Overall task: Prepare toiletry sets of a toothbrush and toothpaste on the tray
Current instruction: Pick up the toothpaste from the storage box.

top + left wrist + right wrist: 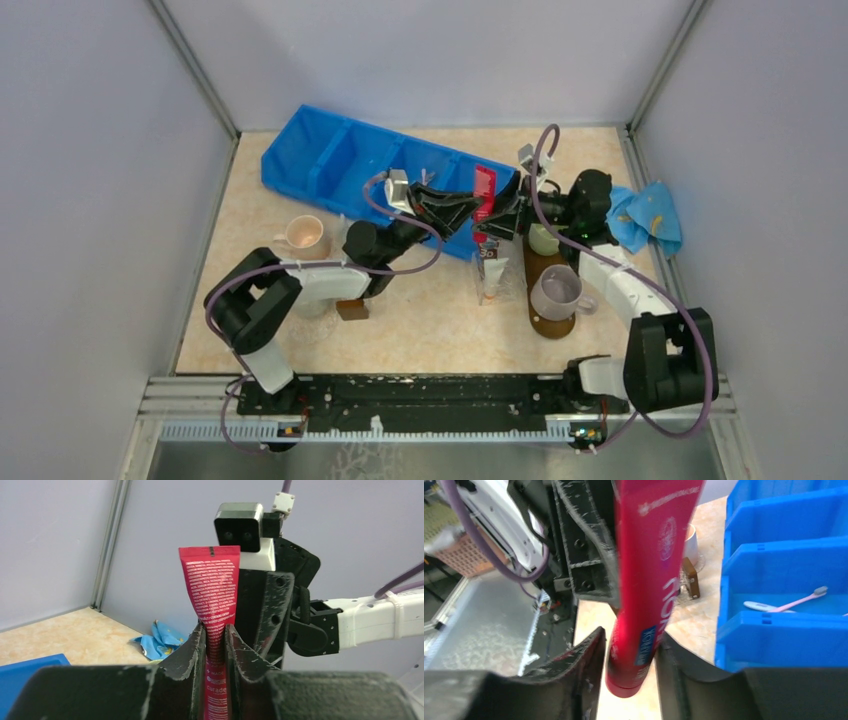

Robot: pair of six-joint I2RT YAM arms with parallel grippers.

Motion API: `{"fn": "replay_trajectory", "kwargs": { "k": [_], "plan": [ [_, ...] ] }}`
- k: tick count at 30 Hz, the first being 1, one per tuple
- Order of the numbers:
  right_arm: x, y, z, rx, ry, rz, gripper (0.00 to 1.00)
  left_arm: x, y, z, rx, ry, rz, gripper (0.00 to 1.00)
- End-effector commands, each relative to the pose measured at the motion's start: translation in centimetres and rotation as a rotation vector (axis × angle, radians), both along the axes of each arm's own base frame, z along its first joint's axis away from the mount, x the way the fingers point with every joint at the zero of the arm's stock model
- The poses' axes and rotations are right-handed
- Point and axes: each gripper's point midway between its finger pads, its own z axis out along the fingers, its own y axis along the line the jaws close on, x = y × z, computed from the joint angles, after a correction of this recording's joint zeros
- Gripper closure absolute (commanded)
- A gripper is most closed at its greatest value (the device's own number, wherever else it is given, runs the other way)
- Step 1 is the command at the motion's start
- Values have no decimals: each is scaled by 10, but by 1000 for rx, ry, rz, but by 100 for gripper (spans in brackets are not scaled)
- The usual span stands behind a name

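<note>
A red toothpaste tube [485, 190] hangs upright in the air over the right end of the blue bin [340, 160]. My left gripper [215, 630] is shut on the red tube [210, 580] near its middle. My right gripper [629, 640] is open, with its jaws on either side of the tube's [649, 555] cap end; one finger touches it and a small gap shows at the other. A pink toothbrush [796, 600] lies in a bin compartment. A white tube [490, 272] lies beside the dark brown tray [548, 325].
A mauve mug [555, 292] and a pale green cup [543, 240] stand on the tray. A peach mug [303, 236] and a small brown block [351, 309] sit near the left arm. A blue cloth [645, 215] lies at the back right.
</note>
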Motion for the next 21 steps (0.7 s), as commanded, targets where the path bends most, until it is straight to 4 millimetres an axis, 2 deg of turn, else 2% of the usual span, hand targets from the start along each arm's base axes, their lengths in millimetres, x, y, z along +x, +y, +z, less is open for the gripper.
{"fn": "replay_trajectory", "kwargs": {
  "k": [1,4,6,8,11,13,16,21],
  "plan": [
    [1,7,8,-5,-46,29,70,-9,4,35,-100,-91,-1,100],
    [-1,7,9,-12,-42,40,85,-12,7,37,-114,-99,-7,100],
    [-2,7,9,-18,-43,51,92,-17,11,39,-134,-118,-14,90],
    [-5,6,10,-23,-50,66,95,-20,13,41,-138,-127,-19,78],
    [-13,5,12,-27,-70,111,97,-23,12,42,-100,-146,-39,53],
    [-20,5,14,-28,-87,143,98,-27,12,45,-83,-151,-88,41],
    [-28,3,17,-29,-107,185,98,-35,15,48,-69,-159,-195,35],
    [-39,1,20,-31,-133,238,98,-38,18,45,4,-145,-379,30]
  ]
}}
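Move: The toothpaste stands upright in the left fingers, its middle right at that hand. From the right hand, whose half-open fingers are already around its cap end, its middle is about 5 cm up and 1 cm forward. From the right hand, the clear tray lies roughly 5 cm back and 4 cm right, the storage box's end compartment 8 cm ahead and level sideways, the green mug 13 cm right and 1 cm ahead, all well over 20 cm below. Shut the right fingers on the cap end of the toothpaste while the left still holds it; only then open the left fingers wide and ease that hand up about 2 cm, back and a little left, turning it some 10 degrees clockwise off the tube. Keep the right grip and draw the toothpaste about 2 cm back, turning slightly counter-clockwise. ##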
